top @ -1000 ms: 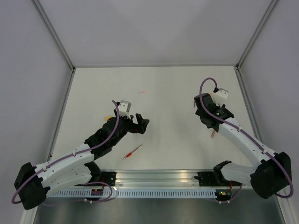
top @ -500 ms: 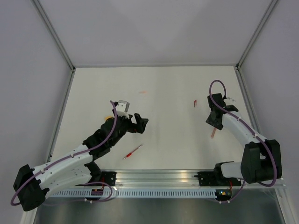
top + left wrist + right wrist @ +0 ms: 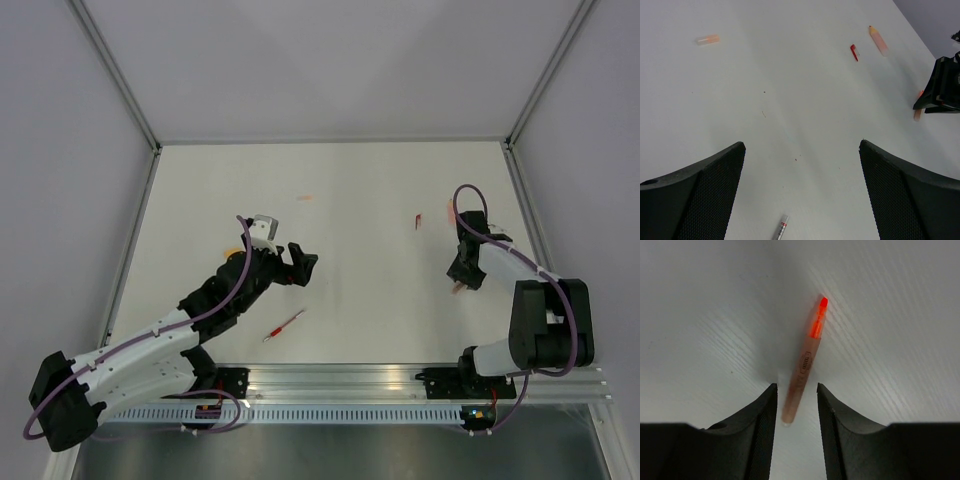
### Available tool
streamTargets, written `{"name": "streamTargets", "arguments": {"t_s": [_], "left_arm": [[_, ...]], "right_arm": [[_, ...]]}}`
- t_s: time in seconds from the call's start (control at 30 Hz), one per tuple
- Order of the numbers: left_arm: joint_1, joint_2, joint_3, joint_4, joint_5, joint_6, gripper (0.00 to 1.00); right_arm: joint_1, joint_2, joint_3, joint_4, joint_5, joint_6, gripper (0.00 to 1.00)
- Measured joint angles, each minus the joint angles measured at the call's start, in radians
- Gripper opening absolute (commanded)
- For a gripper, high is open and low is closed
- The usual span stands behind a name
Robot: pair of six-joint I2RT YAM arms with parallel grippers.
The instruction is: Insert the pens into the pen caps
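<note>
An orange pen [image 3: 805, 360] lies flat on the table, and its blunt end sits between the fingertips of my right gripper [image 3: 796, 387]. The jaws are narrowed around it, with a gap on each side, and touch nothing. From above, that gripper [image 3: 463, 272] points down at the table's right side. My left gripper [image 3: 298, 262] hangs wide open and empty over the left-centre. A red pen [image 3: 284, 326] lies near the front, and its tip [image 3: 781, 227] shows below the left gripper [image 3: 802, 144]. A pale orange pen cap [image 3: 707, 39] and a small red pen cap [image 3: 854, 52] lie farther back.
An orange tube piece [image 3: 879, 40] lies beyond the red cap; I cannot tell whether it is a pen or a cap. A small orange object [image 3: 232, 250] peeks out beside the left arm. Grey walls enclose the table, and a metal rail [image 3: 340, 380] runs along its near edge.
The right arm has swung toward the near right and lowered over the orange pen, and its jaws have narrowed. The red cap came into view. The left arm has barely moved.
</note>
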Motion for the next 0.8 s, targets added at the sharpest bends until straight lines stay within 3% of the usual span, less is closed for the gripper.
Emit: {"name": "streamTargets", "arguments": {"t_s": [0.5, 0.73, 0.8], "left_arm": [[0.0, 0.005, 0.0, 0.0, 0.0, 0.0, 1.0], [0.0, 0.005, 0.0, 0.0, 0.001, 0.0, 0.99], [0.0, 0.005, 0.0, 0.0, 0.006, 0.0, 0.99]], "right_arm": [[0.002, 0.024, -0.003, 0.046, -0.04, -0.03, 0.32], [0.002, 0.046, 0.013, 0.064, -0.035, -0.039, 0.0], [0.002, 0.045, 0.013, 0.066, -0.037, -0.045, 0.0]]}}
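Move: The orange-tipped pen cap lies almost under the right fingertips, its middle about 2 cm ahead, straight in line sideways, and 1 cm lower. The peach pencil-shaped piece is some 18 cm ahead of the right hand, level with it sideways; the small red cap is about 17 cm ahead and 9 cm left. From the idle left hand the orange-tipped cap lies roughly 37 cm right, 3 cm ahead and 19 cm down. Close the half-open right gripper on the body of the orange-tipped pen cap, behind its bright end, and pinch it between the fingertips. While closing, ease the hand about 1.5 cm forward along the cap, with a slight shift left and down at the start, keeping the fingers pointing steeply down; do most of the closing late. ##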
